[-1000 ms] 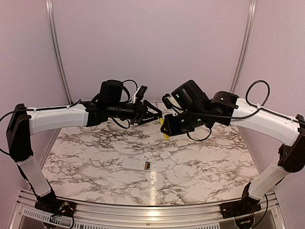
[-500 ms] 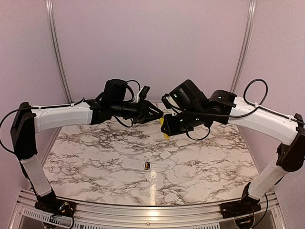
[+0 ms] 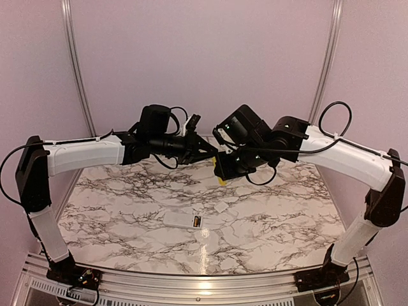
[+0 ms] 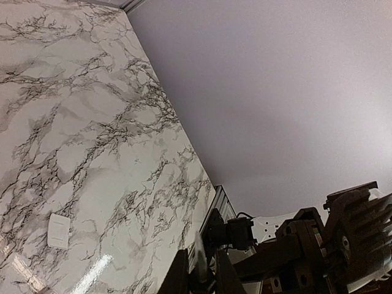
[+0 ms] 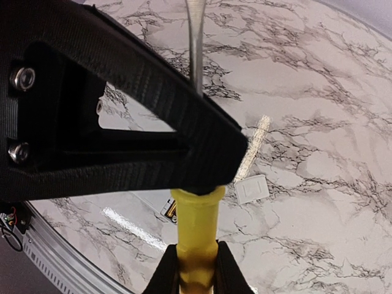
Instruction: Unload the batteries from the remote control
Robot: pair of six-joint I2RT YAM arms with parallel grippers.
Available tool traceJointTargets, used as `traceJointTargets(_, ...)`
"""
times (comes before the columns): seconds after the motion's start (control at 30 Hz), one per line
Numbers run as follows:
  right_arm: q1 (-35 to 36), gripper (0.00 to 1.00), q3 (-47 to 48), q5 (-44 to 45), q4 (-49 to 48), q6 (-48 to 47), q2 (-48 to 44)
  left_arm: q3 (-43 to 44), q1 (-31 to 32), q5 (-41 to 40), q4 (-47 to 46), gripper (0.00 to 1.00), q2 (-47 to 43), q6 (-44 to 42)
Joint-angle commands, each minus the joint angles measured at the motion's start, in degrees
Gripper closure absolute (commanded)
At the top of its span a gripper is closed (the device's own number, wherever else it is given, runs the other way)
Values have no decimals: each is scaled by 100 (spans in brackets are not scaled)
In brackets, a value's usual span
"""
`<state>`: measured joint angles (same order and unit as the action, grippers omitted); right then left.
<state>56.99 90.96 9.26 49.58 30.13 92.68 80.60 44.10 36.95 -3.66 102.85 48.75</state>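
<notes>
The white remote control (image 3: 180, 220) lies flat on the marble table, its battery recess at its right end. The batteries (image 3: 197, 222) show there as a small dark and orange patch. In the right wrist view a coppery battery (image 5: 169, 210) peeks out beside the yellow handle. Both grippers meet high above the table. My right gripper (image 3: 222, 171) (image 5: 196, 264) is shut on the yellow screwdriver handle (image 5: 196, 223). My left gripper (image 3: 211, 153) (image 4: 200, 274) is shut on the screwdriver's thin metal shaft (image 4: 200, 254), and its black finger (image 5: 122, 122) crosses the right wrist view.
A small white cover piece (image 3: 221, 207) (image 5: 252, 188) (image 4: 59, 230) lies on the marble just right of and behind the remote. An aluminium rail (image 3: 191, 280) runs along the table's near edge. Purple walls close in the back and sides.
My left arm reached right to the screwdriver and its jaws closed on the shaft. The right arm shifted slightly left, still holding the handle.
</notes>
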Motion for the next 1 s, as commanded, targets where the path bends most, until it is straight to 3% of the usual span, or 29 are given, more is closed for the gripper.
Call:
traceJointTargets(0.0,19,73,298,303,82,279,-44,84,12,51,-142,100,10,81)
traceJointTargets(0.07,22,46,201,273,-46,439,-162,79,-1,43,-311,100,-25,228)
traceJointTargets(0.13,9,28,65,212,-255,597,-323,66,-27,37,-505,100,-64,392)
traceJointTargets(0.33,-240,3,-535,125,-951,1169,-1074,23,-266,61,-1157,100,-235,846)
traceJointTargets(0.63,-970,2,-2089,-310,-3009,2325,-2620,-412,-714,206,-3218,100,-346,2375)
traceJointTargets(0.73,-997,2,-2144,-400,-3402,2490,-2670,-344,-744,33,-3154,100,-402,2388)
traceJointTargets(0.97,-1023,1,-2276,-799,-4706,2920,-2419,-460,-753,-533,-4001,100,-463,3351)
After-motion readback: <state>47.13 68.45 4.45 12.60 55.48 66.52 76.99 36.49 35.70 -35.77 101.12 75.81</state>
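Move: Both hands share the screwdriver: the left pinches it by the shaft at the handle's neck, its middle about 3 cm back and 1 cm right of and below that hand; the right still grips the yellow handle, with the middle some 2 cm ahead, 1 cm left and 1 cm above. From the left hand the remote lies about 8 cm back, 9 cm left and 26 cm below; the battery cover about 2 cm back, 4 cm right, equally low. Opening wide straight away, the right hand lets go of the yellow handle, then rises about 14 cm and draws off some 8 cm to the right, easing slightly back left at the end, while its fingers swing up roughly 50 degrees to point almost level left. The left keeps its pinch on the shaft and carries the screwdriver up about 10 cm, also forward and left, its fingers tipping upward. ##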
